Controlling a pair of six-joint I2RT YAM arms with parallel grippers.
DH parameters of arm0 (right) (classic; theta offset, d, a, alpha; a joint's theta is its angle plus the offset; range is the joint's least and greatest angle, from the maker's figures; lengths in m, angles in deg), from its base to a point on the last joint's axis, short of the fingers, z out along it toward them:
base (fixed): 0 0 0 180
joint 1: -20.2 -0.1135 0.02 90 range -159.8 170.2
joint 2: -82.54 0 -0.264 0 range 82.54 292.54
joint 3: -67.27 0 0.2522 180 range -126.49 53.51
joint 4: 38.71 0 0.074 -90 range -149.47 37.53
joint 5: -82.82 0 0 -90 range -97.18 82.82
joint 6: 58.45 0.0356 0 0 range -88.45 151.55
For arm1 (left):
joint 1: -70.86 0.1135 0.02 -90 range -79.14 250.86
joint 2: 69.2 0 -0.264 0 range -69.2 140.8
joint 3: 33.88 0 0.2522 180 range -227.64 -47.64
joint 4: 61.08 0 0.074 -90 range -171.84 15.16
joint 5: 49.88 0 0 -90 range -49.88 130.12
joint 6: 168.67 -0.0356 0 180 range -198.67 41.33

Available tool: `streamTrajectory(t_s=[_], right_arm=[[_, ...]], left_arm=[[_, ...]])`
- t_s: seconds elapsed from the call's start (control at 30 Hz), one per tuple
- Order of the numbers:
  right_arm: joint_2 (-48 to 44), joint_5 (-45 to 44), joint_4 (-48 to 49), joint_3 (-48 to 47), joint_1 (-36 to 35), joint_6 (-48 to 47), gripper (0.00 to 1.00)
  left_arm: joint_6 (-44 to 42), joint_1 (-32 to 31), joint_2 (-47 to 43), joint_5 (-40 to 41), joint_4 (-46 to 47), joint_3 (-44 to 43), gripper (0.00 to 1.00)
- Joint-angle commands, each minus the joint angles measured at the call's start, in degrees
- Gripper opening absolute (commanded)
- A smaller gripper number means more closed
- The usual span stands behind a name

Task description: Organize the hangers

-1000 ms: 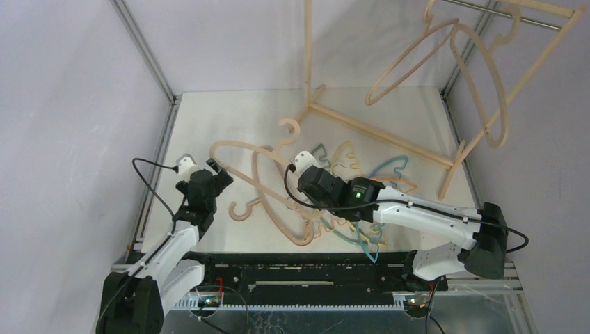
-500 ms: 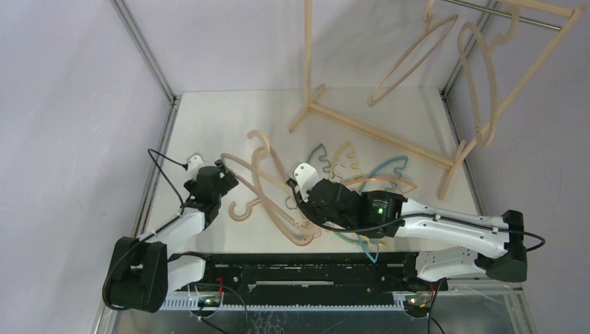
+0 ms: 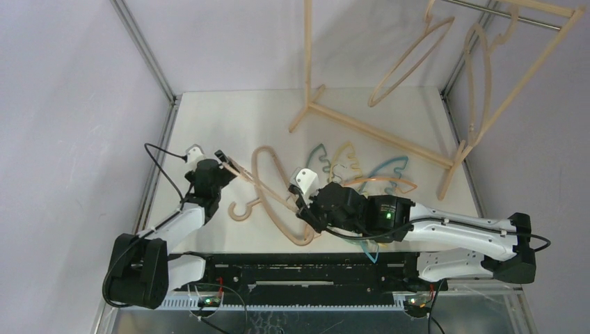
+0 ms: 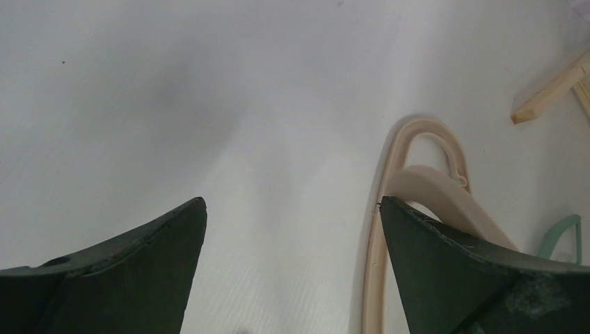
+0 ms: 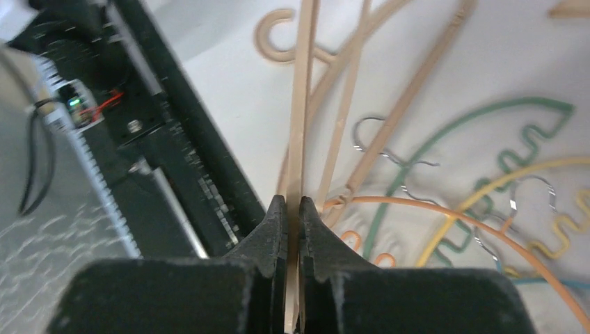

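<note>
One beige wooden hanger lies on the table's near middle, with another held above it. My right gripper (image 3: 304, 211) is shut on a thin bar of one beige hanger (image 5: 299, 132); in the right wrist view the gripper (image 5: 292, 203) clamps it edge-on. My left gripper (image 3: 224, 160) is open, its fingertips at the left end of those hangers. In the left wrist view the gripper (image 4: 292, 202) is wide open over bare table, with a beige hanger's rounded end beside its right finger (image 4: 466, 278). Thin teal, yellow, blue and orange hangers (image 3: 355, 170) lie tangled right of the wooden ones.
The tall pale wooden rack (image 3: 379, 129) stands at the back right, its foot (image 4: 549, 97) showing in the left wrist view. Two wooden hangers (image 3: 480, 83) hang from its rod. The black rail (image 3: 306, 268) runs along the near edge. Metal corner posts (image 3: 142, 49) bound the table.
My right gripper has pulled back toward the near edge with the beige hanger, turning it; its hook slid left and nearer. My left gripper shifted slightly toward the hanger. The hung hangers swung.
</note>
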Motion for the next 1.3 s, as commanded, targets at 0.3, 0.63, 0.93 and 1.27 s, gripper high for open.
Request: streamTrajectory(t_s=[0.3, 0.63, 0.93, 1.27], right_arm=[[3.36, -33.92, 12.95, 2.60, 3.56, 2.97, 0.00], [-2.68, -47.61, 16.18, -1.13, 0.13, -3.85, 0.00], [-2.05, -63.37, 45.47, 0.33, 1.37, -25.69, 0.00], [7.51, -59.12, 53.33, -7.08, 13.00, -25.23, 0.00]], left_arm=[[1.46, -0.08, -19.42, -5.78, -5.15, 0.53, 0.99], [2.36, -0.42, -25.40, -5.75, -7.85, 1.20, 0.99], [3.14, -0.51, -26.30, -6.88, -7.94, 1.47, 0.99], [3.89, -0.90, -24.84, -8.82, -6.94, 0.80, 1.00]])
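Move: The right hand already pinches a wooden hanger; the middle of the rack's rail, where it is being taken, lies about 37 cm ahead, 23 cm right and 25 cm up. The middle hung hanger is 37 cm ahead, 24 cm right, the right hung hanger 30 ahead, 37 right, both some 6 cm higher. From the empty left hand, the rail's middle is 15 cm ahead, 48 cm right, 40 up; the held hanger's far end is about 4 cm right. Keeping its pinch, the right hand carries the hanger towards the rack, first nearly level forward by about 10 cm, then climbing some 15 cm while drifting right and forward, its wrist turning clockwise by roughly 60 degrees and tipping up so the fingers swing from left-and-down to forward. The left hand, still wide open, lifts clear of the hanger's end, drawing slightly back and tilting its fingers upward. ##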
